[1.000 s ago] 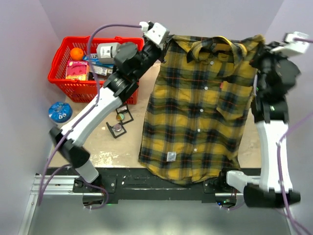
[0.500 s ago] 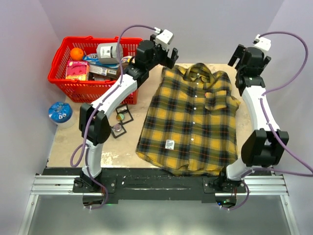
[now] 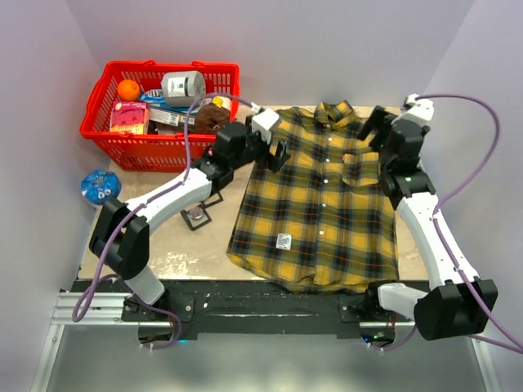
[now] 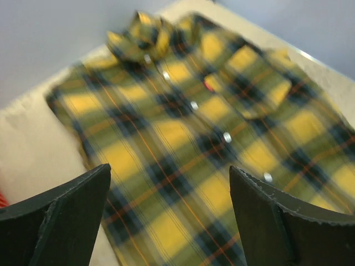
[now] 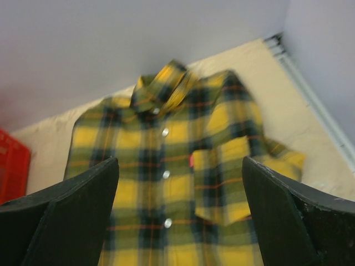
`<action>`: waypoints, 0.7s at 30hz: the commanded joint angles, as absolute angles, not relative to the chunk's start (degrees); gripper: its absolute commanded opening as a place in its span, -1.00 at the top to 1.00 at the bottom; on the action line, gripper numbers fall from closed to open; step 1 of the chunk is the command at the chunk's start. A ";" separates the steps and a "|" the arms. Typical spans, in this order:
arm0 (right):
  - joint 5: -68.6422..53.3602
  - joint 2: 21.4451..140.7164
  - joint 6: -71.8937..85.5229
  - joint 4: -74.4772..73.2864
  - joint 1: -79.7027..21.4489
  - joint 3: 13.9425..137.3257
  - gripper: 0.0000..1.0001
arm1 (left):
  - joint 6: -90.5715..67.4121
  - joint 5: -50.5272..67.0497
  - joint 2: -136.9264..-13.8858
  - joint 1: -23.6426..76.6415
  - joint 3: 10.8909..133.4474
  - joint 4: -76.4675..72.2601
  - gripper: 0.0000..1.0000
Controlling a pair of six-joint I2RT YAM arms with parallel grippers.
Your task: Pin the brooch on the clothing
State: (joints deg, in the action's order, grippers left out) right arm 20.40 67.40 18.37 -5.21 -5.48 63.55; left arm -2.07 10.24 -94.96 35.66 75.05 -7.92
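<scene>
The clothing, a yellow-and-dark plaid shirt, lies flat on the table, collar at the far end, chest pocket on its right, white label near the hem. My left gripper hovers open over the shirt's left shoulder; its view shows blurred plaid between the fingers. Over the right shoulder my right gripper is open too, with collar, buttons and pocket below it. A small dark-framed square item lies left of the shirt, partly under the left arm; whether it is the brooch I cannot tell.
A red basket with an orange, a can and boxes stands at the back left. A blue round object sits by the left wall. Walls close in on three sides; the arm bases and rail run along the near edge.
Both grippers held the shirt up by its shoulders, then opened and let go. The shirt dropped flat on the table, and both arms have come down over its upper part.
</scene>
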 commanded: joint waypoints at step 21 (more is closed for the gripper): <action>19.08 86.21 22.15 -6.86 -6.78 57.83 -0.95 | -11.25 9.84 -97.64 39.99 52.56 -20.74 -0.76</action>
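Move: Below the right hand lies the shirt's chest pocket, some 30 cm down, about 3 cm ahead and 2 cm to its right; the button row runs about 7 cm to this hand's left, level with it, and the collar sits some 19 cm ahead and 5 cm left. From the left hand, the shirt's white label is about 15 cm back, 3 cm right and 24 cm down, the button row 13 cm right and level, the nearer brooch 19 cm left and 8 cm back. Sinking with open fingers, both empty hands come down over the spread shirt. The right drops about 19 cm towards the chest pocket, swinging some 5 cm left before easing slightly back right, and tips down roughly 25 degrees. The left goes down some 16 cm and back 8 cm over the shirt's left panel towards the label, tipping down about 20 degrees, its descent levelling off at the end. ##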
